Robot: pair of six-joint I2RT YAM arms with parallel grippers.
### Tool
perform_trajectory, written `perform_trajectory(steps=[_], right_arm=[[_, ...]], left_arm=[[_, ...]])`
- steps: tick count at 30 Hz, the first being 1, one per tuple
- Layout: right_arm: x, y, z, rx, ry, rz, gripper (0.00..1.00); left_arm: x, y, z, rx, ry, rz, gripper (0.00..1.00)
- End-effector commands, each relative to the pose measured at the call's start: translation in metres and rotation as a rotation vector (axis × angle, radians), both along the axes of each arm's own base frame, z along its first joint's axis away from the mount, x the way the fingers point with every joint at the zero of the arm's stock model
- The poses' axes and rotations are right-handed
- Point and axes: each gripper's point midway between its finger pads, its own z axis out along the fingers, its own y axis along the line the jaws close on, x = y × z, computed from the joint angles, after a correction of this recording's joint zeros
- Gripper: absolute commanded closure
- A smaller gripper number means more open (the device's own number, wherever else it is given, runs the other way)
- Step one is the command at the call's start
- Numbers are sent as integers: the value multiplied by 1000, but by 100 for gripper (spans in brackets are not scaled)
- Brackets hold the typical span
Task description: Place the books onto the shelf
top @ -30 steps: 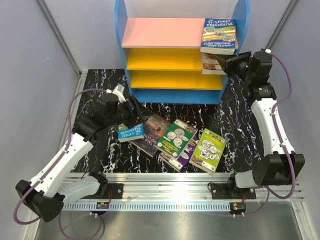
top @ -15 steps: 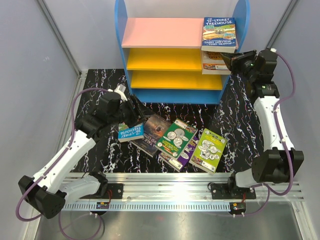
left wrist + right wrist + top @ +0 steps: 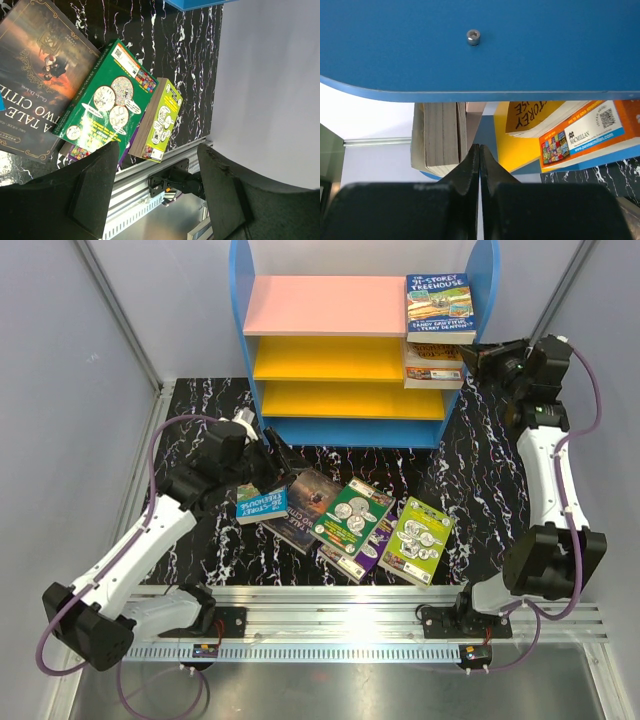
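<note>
The shelf stands at the back, with blue sides, a pink top and yellow boards. A blue Treehouse book lies on the pink top's right end, and an orange book lies on the board below. My right gripper is shut and empty just outside the right blue side panel, its tips near the top book's page edge. My left gripper hangs open and empty above the floor books: a small blue one, dark brown, green, lime.
A purple book lies under the green one. The black marbled mat ends at an aluminium rail in front. Grey walls close in left and right.
My shut right gripper has drawn back to the right, away from the shelf's books. The left gripper has shifted slightly right and back, still open.
</note>
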Motion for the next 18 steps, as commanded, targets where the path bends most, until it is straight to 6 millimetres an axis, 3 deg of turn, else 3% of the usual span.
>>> perform_trajectory(steps=[1,5,6,8,9,12,15,17,18], right_arm=[[-11,-3,27,-27,-76,41,95],[-39,-8,14,-106,-31,12,79],[-44,-7,10,-114,-20,11,63],[-57,-4,-1,-121,1,18,41],[-61,-4,-6,-123,21,17,23],[-77,-1,-35,-135,121,25,2],[-90,19,-95,-124,274,145,0],[-103,31,-153,-157,412,222,0],[-112,47,-168,-175,447,273,0]], left_arm=[[14,-2,26,-36,-78,23,31],[12,-1,18,-18,-68,21,31],[11,-1,15,-15,-63,15,31],[10,-5,11,-6,-58,-10,31],[10,-8,9,2,-59,-27,31],[8,-20,-9,73,-58,-114,24],[8,-27,-38,186,-39,-203,12],[13,-28,-63,254,-25,-256,6],[15,-27,-71,281,-21,-269,2]])
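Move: Level with the left hand, about 15 cm to its right and 24 cm below, lies the green book. A Tale of Two Cities is nearly under that hand, some 4 cm ahead and 3 cm right; the 26-storey book lies roughly 9 cm ahead and 9 cm left. From the right hand the green book is about 22 cm back, 24 cm left and 39 cm down, while the 91-storey book on the top shelf sits some 10 cm ahead, 6 cm left and 2 cm up. Drawing away from the front right corner of the 91-storey book, the right hand backs off about 8 cm from the shelf, then sinks as far again, fingers spreading from shut to wide open and tipping slightly down. The left hand, after hardly moving, drops some 6 cm and a little right towards the green book, opening wider and turning a little clockwise. ##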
